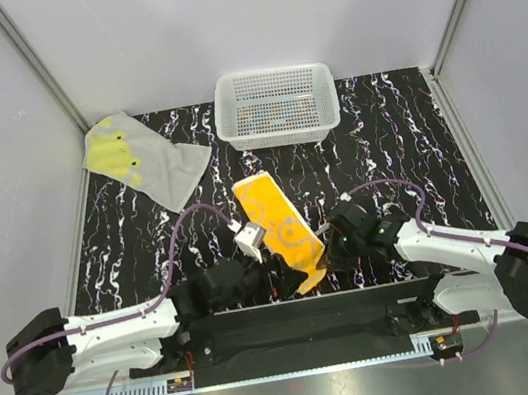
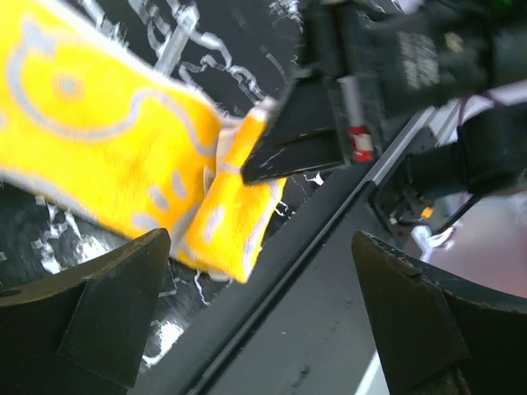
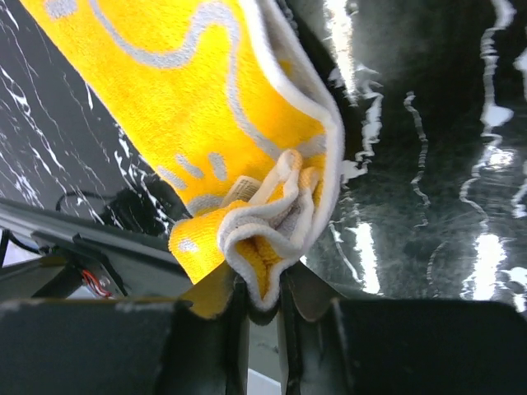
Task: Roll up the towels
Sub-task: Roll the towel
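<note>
The orange towel (image 1: 277, 224) lies as a folded strip on the black marbled table (image 1: 405, 133), its near end reaching the table's front edge. My right gripper (image 1: 326, 251) is shut on that near end. In the right wrist view the bunched orange towel (image 3: 206, 107) is pinched between the fingers of the right gripper (image 3: 262, 300). My left gripper (image 1: 285, 277) is open just left of that end, with nothing between its fingers (image 2: 107, 304). The left wrist view shows the orange towel (image 2: 107, 140) and the right gripper's fingers (image 2: 305, 136) on its corner. The grey towel (image 1: 141, 157) lies crumpled at the far left.
A white perforated basket (image 1: 276, 104) stands at the back centre. A black rail (image 1: 304, 312) runs along the table's front edge between the arm bases. Grey walls close in the left, back and right sides.
</note>
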Motion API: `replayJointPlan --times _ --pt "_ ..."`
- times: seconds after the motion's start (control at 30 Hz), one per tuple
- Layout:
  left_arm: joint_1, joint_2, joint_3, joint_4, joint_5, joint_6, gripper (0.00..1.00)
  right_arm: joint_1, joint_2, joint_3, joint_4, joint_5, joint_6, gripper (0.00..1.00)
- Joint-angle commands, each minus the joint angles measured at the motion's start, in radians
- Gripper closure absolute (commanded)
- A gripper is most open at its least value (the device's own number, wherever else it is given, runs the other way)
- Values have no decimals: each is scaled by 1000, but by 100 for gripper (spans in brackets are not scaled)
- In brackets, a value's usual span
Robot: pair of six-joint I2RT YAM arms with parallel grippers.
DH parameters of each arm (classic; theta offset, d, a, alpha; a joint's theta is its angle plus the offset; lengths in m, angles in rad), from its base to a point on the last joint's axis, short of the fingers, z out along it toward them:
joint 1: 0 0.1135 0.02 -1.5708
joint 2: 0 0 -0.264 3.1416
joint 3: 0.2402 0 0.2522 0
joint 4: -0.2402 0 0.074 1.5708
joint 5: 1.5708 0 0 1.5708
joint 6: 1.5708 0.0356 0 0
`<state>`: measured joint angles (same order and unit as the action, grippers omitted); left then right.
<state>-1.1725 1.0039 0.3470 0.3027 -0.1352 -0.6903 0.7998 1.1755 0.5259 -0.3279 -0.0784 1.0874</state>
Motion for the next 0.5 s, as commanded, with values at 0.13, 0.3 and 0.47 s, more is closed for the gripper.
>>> replayJointPlan --times 0.13,0.3,0.47 --pt "-156 74 81 10 -196 308 1 12 139 112 -68 -124 -75 89" --pt "-242 218 170 -34 -247 370 1 10 154 117 -82 -133 -73 89" --pt "-292 358 245 -82 -267 390 2 10 141 115 -86 -142 -61 89"
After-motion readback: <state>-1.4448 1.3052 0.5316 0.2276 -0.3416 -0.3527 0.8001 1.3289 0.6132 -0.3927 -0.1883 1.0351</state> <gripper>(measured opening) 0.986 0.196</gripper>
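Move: The towel's loose near-end flap lies some 5 cm to the right of the left hand, about level with it and roughly 10 cm below. The fold the right gripper already pinches is about 9 cm right, 3 cm ahead and 8 cm below the left hand; the flat yellow strip is centred about 14 cm straight ahead and 11 cm down. From the right hand, the flap lies about 4 cm left, 2 cm back and 2 cm below. The towel's loose near flap is what the left hand closes in on, fingers staying wide open: it first draws back, then also swings right and sinks, about 4 cm each way, rolling some 30 degrees about its finger line as the fingertips steepen a little. The right hand keeps its pinch on the fold, easing it about 1.5 cm back and a centimetre left and down. ##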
